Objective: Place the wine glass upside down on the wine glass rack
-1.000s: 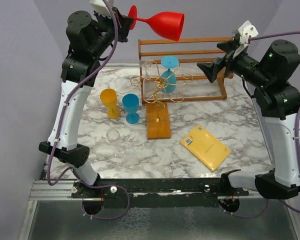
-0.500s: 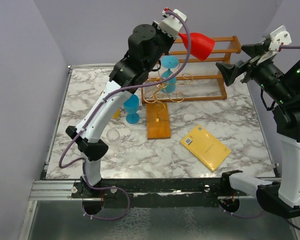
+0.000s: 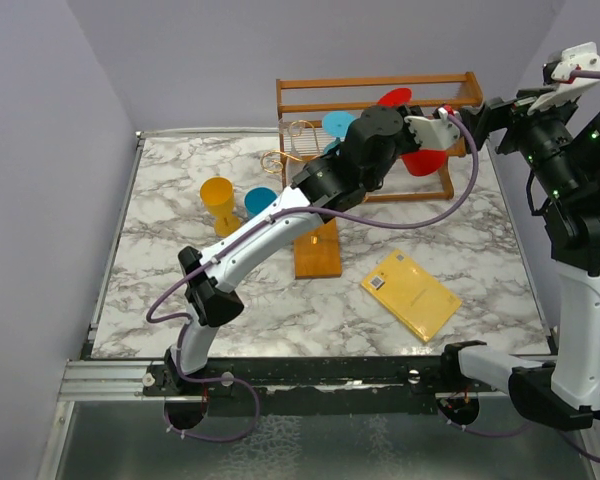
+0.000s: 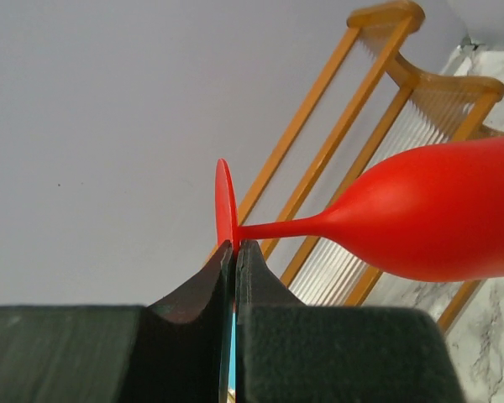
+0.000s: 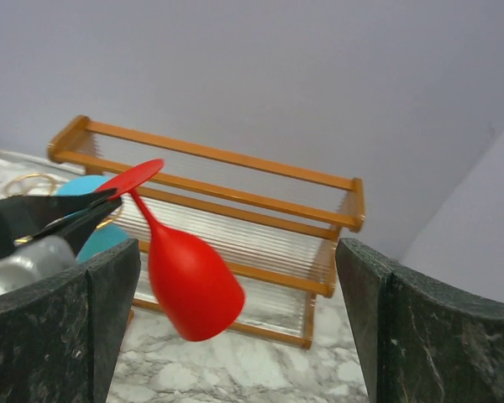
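Observation:
My left gripper (image 3: pixel 404 104) is shut on the edge of the flat foot of a red wine glass (image 3: pixel 423 160). It holds the glass in the air in front of the wooden shelf, at the back right. The bowl (image 5: pixel 193 285) hangs tilted down and mouth-down. In the left wrist view the jaws (image 4: pixel 235 245) pinch the red foot (image 4: pixel 225 201). The wine glass rack has a wooden base (image 3: pixel 317 255) and gold wire arms (image 3: pixel 292 140). It stands left of the glass, partly behind my left arm. My right gripper (image 3: pixel 495 112) is open just right of the glass, with nothing between its fingers (image 5: pixel 235 252).
A wooden slatted shelf (image 3: pixel 380 82) stands along the back wall. A teal glass (image 3: pixel 338 123) hangs on the gold rack. A yellow cup (image 3: pixel 218 200) and a blue cup (image 3: pixel 260 198) stand at mid-left. A yellow book (image 3: pixel 410 293) lies front right.
My left arm swung the red glass from the upper left across to the right and down, turning its bowl downward. The right gripper drew back to the right.

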You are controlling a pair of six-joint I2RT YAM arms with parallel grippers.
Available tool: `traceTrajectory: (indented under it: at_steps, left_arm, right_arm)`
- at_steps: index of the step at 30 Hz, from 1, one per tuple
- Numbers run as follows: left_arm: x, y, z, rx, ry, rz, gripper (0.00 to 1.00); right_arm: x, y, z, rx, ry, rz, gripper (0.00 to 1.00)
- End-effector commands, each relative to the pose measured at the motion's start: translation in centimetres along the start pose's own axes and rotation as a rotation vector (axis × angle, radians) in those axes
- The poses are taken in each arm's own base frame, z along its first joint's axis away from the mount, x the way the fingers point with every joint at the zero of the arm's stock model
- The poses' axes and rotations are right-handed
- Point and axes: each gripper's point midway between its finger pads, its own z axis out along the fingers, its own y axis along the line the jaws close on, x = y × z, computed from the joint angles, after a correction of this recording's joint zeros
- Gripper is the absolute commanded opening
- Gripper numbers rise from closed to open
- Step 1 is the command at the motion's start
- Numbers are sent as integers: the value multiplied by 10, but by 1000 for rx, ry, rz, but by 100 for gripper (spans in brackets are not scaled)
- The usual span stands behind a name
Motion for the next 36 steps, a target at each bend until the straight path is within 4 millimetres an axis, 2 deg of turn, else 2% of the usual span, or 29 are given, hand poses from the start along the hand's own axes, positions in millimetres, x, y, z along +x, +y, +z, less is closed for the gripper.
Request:
traceTrajectory:
  at_steps: [1,8,18,22,30,36]
  left_arm:
    - [10,7,0,-55,48,75,0]
    - [21,-8,3,-30,76,94,0]
    - [26,-14,3,-6,85,110,0]
    - [30,-19,3,23,90,151,0]
    - [49,-37,3,82,139,220,0]
    - [54,-38,-2,95,162,222,0]
  right_arm:
    - [6,-26,4,136,15,12,100]
    - [22,-44,12,216,54,-15,100]
    - [43,-98,1,459,131,-135,100]
    - [42,-103,-2,480,136,-156,100]
    - [40,-99,-2,453,136,-167,100]
    - [41,-98,-1,441,138,-173,100]
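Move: The red glass is already held upside down by its foot in the left gripper. Its likely place, the free right-hand hook of the gold glass rack, lies about 4 cm back, straight below by some 13 cm. The hanging blue glass is about 7 cm left, level fore and aft, 18 cm below; the gold rack's centre is 9 cm left, 5 cm back. From the right hand that hook lies about 15 cm left, 6 cm ahead, 19 cm below. Lower the left gripper about 8 cm almost straight down towards the gold rack, in two steps with a brief halt halfway, keeping the pinch on the red glass's foot and rolling the wrist nearly 20 degrees, left side up, so the bowl swings in under the foot. Meanwhile swing the empty, wide-open right gripper some 10 cm right, away from the glass, slightly down and forward, turning clockwise. ##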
